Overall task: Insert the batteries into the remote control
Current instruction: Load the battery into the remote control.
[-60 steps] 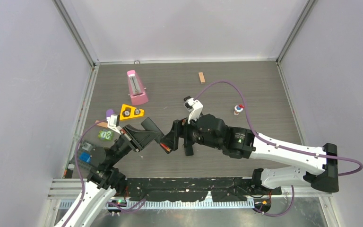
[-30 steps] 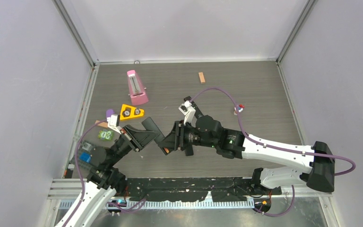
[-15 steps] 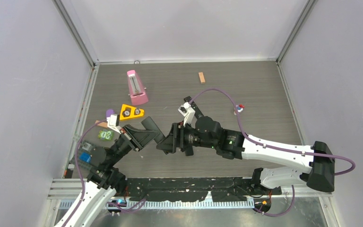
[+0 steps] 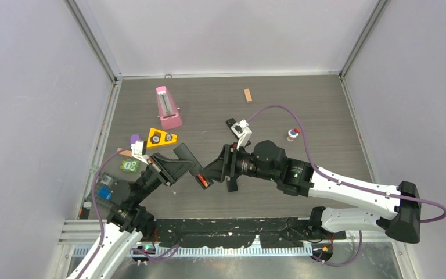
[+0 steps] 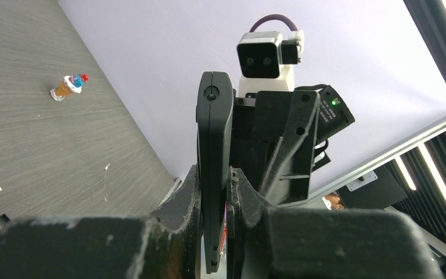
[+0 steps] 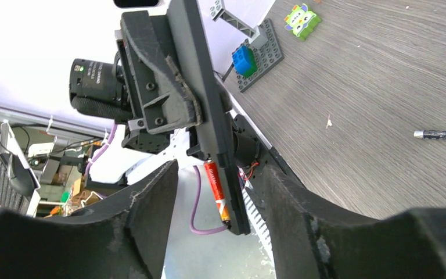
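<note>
My left gripper [image 4: 173, 168] is shut on the remote control [image 4: 184, 158], a black bar held tilted above the table. In the left wrist view the remote control [image 5: 213, 139] stands edge-on between the fingers. A red battery [image 6: 217, 190] lies along the remote's [image 6: 200, 87] lower end. My right gripper [image 6: 219, 170] is open around that end, with its fingers [image 6: 151, 203] apart from the battery. From above, the battery [image 4: 203, 181] shows as a red sliver beside the right gripper [image 4: 213, 173]. A dark battery [image 6: 437, 135] lies loose on the table.
A pink wedge-shaped object [image 4: 167, 107], a yellow triangle [image 4: 161, 138], a wooden block [image 4: 248, 95] and a small figurine [image 4: 292, 134] sit farther back. A green toy [image 4: 129, 166] and a blue brick [image 4: 104, 192] on a grey plate lie by the left arm.
My right gripper has partly closed and drawn back a little to the right. The red battery stays on the remote's end. The left arm has not moved.
</note>
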Controlling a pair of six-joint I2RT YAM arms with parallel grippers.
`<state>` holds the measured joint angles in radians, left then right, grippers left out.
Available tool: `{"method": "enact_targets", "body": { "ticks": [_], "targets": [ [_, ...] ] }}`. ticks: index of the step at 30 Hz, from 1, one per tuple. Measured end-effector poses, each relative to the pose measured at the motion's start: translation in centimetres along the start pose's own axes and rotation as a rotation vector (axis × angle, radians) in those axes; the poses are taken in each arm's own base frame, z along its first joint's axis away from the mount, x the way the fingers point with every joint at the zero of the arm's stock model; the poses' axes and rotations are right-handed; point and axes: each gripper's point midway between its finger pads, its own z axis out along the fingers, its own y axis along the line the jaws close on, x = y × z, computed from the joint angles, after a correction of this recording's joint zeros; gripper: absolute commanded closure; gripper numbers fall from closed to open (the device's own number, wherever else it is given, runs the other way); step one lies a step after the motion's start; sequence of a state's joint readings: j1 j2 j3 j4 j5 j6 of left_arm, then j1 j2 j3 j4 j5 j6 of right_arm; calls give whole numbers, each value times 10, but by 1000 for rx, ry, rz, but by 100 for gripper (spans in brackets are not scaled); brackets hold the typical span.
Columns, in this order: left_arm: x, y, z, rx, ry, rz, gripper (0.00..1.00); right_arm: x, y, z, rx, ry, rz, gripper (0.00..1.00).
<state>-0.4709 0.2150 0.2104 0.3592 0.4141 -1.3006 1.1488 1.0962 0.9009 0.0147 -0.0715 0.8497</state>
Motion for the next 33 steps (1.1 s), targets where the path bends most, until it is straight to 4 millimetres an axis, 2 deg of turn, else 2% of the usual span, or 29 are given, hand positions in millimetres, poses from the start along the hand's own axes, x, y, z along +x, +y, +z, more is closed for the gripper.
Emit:
{"method": "enact_targets", "body": {
  "ticks": [8,24,30,33],
  "targets": [
    [0,-1,0,5,-1,6,100,8,-14,11,38,32,15,53],
    [0,3,1,-9,2,-4,100,13,-11,14,9,55,6,76],
    [-2,4,1,-14,-8,-9,100,13,-11,17,-1,60,-2,79],
    [-2,4,1,-15,-9,-11,100,13,-11,17,-2,60,-2,73]
  ]
}}
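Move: The red battery, lying in the upward-facing compartment at the near end of the remote, is about 2 cm back, 2 cm to the left and 2 cm below my open right fingers. The black cover on the table sits some 3 cm ahead, 11 cm right and 28 cm below; a loose black battery roughly 15 cm ahead, 11 cm left and 29 cm below. From my left hand, which holds the remote, the red battery is about 5 cm back and 4 cm right, level. I bring my right hand down about 2 cm, then ease it some 1.5 cm left onto the remote's near end, steadily closing the fingers until they pinch that end, one on the battery side above and one underneath. My left hand stays put, still gripping the remote near its middle. ##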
